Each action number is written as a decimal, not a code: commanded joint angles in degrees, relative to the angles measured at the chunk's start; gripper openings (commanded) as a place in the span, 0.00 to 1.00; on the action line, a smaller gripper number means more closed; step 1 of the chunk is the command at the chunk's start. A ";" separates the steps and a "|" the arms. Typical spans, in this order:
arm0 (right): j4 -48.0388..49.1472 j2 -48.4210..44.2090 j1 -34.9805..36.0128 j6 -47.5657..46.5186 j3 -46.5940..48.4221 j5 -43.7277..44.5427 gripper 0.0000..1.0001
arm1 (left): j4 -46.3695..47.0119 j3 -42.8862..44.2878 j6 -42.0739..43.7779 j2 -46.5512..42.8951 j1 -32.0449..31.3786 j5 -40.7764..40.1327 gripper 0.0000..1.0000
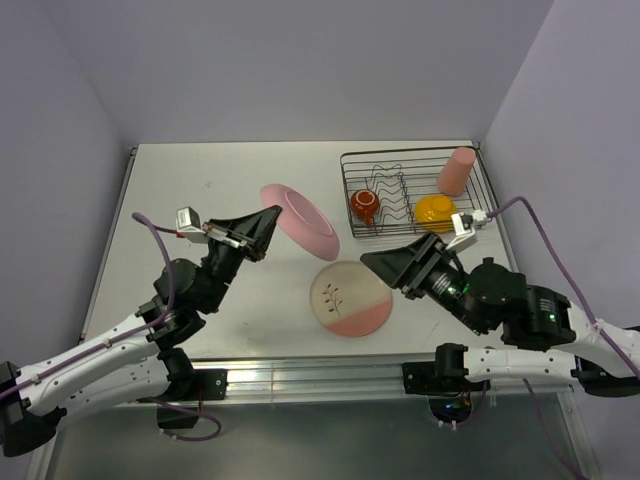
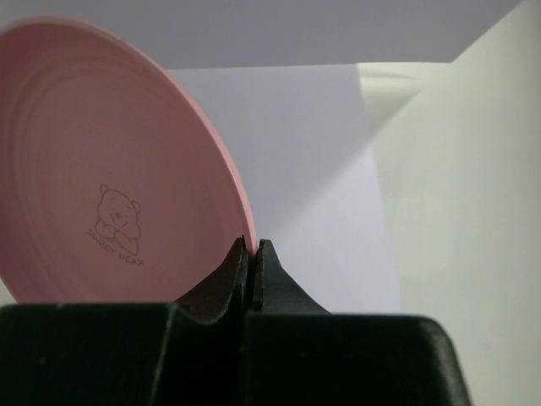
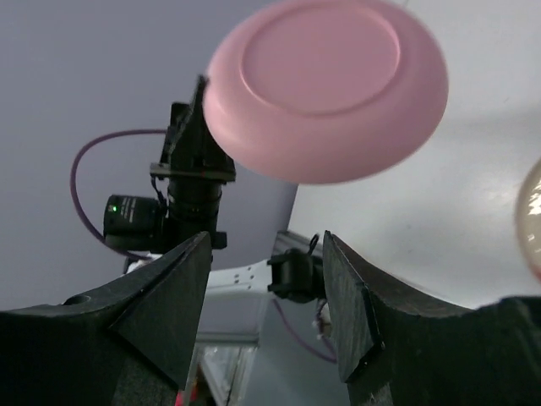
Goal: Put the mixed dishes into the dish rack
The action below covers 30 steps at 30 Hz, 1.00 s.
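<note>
My left gripper [image 1: 272, 215] is shut on the rim of the pink plate [image 1: 300, 222], which hangs tilted above the table; the left wrist view shows the jaws [image 2: 252, 245] pinching its edge [image 2: 110, 169]. The cream plate [image 1: 350, 298] lies flat on the table. My right gripper [image 1: 372, 262] hovers open and empty by that plate's upper right edge. In the right wrist view its fingers [image 3: 266, 245] face the pink plate's underside [image 3: 330, 85]. The black wire dish rack [image 1: 400, 153] holds the red-orange cup [image 1: 364, 205], the yellow bowl [image 1: 435, 211] and the pink tumbler [image 1: 456, 171].
The rack stands in the table's back right corner, close to the right wall. Grey walls close in the table on the left, back and right. An aluminium rail [image 1: 310, 380] carrying both arm bases runs along the near edge.
</note>
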 commanded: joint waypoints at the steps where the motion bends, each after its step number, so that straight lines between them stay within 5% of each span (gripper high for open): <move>1: 11.28 0.86 -0.13 6.43 -4.52 -6.51 0.63 | 13.88 -0.80 1.95 -2.19 0.33 -0.89 0.00; 6: 24.12 -3.34 -0.13 10.91 -15.13 -7.66 0.61 | 26.40 -5.01 -4.97 -1.23 0.33 -0.01 0.00; 13: 54.16 -10.12 -0.21 14.43 -32.12 -5.47 0.62 | 41.39 -9.15 -10.53 3.69 0.33 1.66 0.00; 30: 71.69 -3.80 -2.85 16.45 -36.00 -3.53 0.61 | 48.69 -13.99 -11.23 1.50 0.33 1.13 0.00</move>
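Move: The left gripper holds the pink plate by its rim, the plate's middle about 5 cm to its right, 1 cm ahead and 6 cm below. It is offered to the empty right gripper, some 20 cm right and 9 cm back of the left one. From the right gripper the pink plate's middle lies about 10 cm ahead, 13 cm left, 4 cm lower; the table plate 11 cm ahead, 3 cm left, 36 cm down; the dish rack 38 cm ahead, 13 cm right, 33 cm down. Keep the left grip on the pink plate's rim and draw it left, up and slightly back, about 4 cm left, rolling its right side up some 30 degrees. Meanwhile bring the open right gripper left towards the plate's free edge, dipping and rising again to nearly its old height, rolling its left side up about 45 degrees so the fingertips point upward; don't close or touch. ##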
